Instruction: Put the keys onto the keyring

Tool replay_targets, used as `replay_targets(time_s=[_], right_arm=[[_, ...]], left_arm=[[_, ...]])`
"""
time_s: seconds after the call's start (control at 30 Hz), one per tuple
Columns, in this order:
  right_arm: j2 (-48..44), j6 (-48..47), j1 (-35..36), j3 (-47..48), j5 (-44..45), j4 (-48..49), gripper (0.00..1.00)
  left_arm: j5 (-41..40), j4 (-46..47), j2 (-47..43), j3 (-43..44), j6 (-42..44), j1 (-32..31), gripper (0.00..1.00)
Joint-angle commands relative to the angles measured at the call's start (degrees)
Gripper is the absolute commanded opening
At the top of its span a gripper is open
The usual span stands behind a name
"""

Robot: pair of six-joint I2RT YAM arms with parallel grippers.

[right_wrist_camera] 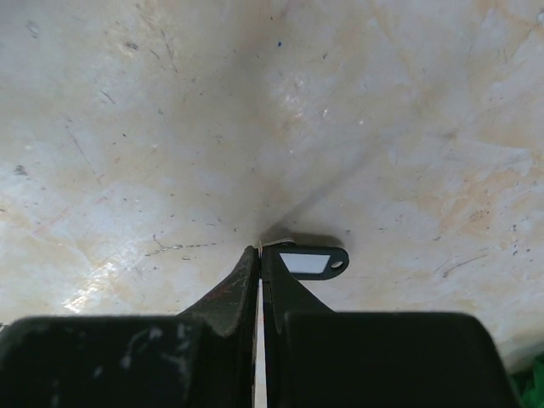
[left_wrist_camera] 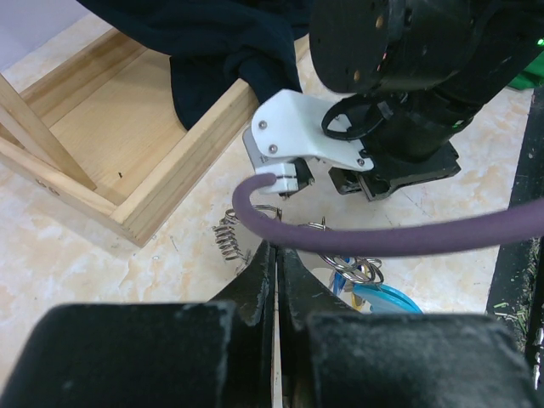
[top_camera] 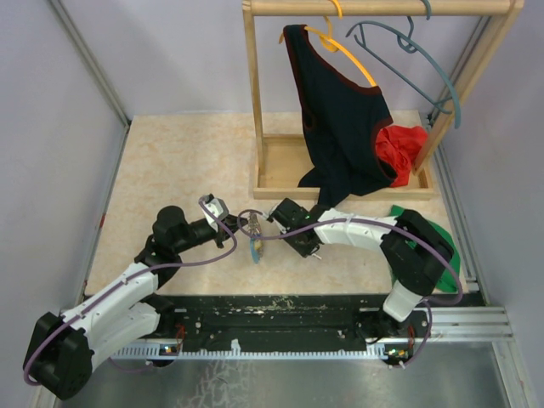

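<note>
The keyring is held up over the table between my two grippers, its light-blue section nearest me. In the left wrist view its grey coiled wire is just left of my fingertips and the light-blue section is low right, with small metal rings beside it. My left gripper is shut, seemingly pinching the wire; it also shows in the top view. My right gripper is shut low over the table on a thin metal sliver of a key with a black head; it also shows in the top view.
A wooden clothes rack stands behind the grippers with a dark garment, a red cloth and a grey-blue hanger. Purple cables loop across the work area. A green item lies by the right arm.
</note>
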Motion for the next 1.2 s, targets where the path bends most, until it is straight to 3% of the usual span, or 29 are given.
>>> replay_targets(time_s=[0.0, 0.17, 0.4, 0.63, 0.87, 1.07, 1.17], right_arm=[[-5.7, 0.4, -0.7, -0.6, -2.9, 6.4, 0.00], [-10.3, 0.5, -2.0, -6.1, -5.2, 17.7, 0.00], [-17.6, 2.3, -5.5, -19.1, -11.7, 41.8, 0.00], [-12.3, 2.7, -6.4, -21.8, -12.0, 52.1, 0.04], [-8.9, 3.6, -6.5, -20.8, -10.8, 50.1, 0.07], [-11.6, 3.1, -6.4, -14.1, -10.3, 34.8, 0.21], [-11.1, 1.7, -6.4, -9.3, -10.8, 25.6, 0.23]], left_arm=[[1.0, 0.8, -0.7, -0.6, 0.3, 0.3, 0.01], [1.1, 1.2, -0.7, -0.8, 0.1, 0.2, 0.01], [1.1, 1.8, -1.0, -1.2, -0.1, 0.2, 0.01], [1.4, 2.8, -1.1, -1.6, -0.2, 0.3, 0.01], [0.9, 2.6, -2.0, -1.9, 0.0, 0.3, 0.01], [0.9, 2.7, -1.9, -1.9, -0.1, 0.2, 0.01], [1.0, 2.6, -2.0, -1.9, 0.0, 0.2, 0.01]])
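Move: The right hand already has its shut fingers at the ring joining the key and black tag; the tag lies about 2 cm right, 1 cm ahead and 1 cm below. The bare set-down spot is about 4 cm ahead, 4 cm left and 1 cm below. The keyring hangs about 3 cm ahead, 15 cm left and 8 cm up; the dark garment's hem is 13 cm ahead, 5 cm right. From the left hand, that spot is 12 cm right, level fore-and-aft, 17 cm below. Leftwards and forward in a low hop towards the hanging keyring, the right hand takes the key and tag about 4 cm each way, rising some 2.5 cm and then dipping back near the table. Its fingers tilt some 30 degrees to point down-left, then open partway, letting go, as the hand lifts about 1 cm. The left hand stays put, still pinching the keyring. ##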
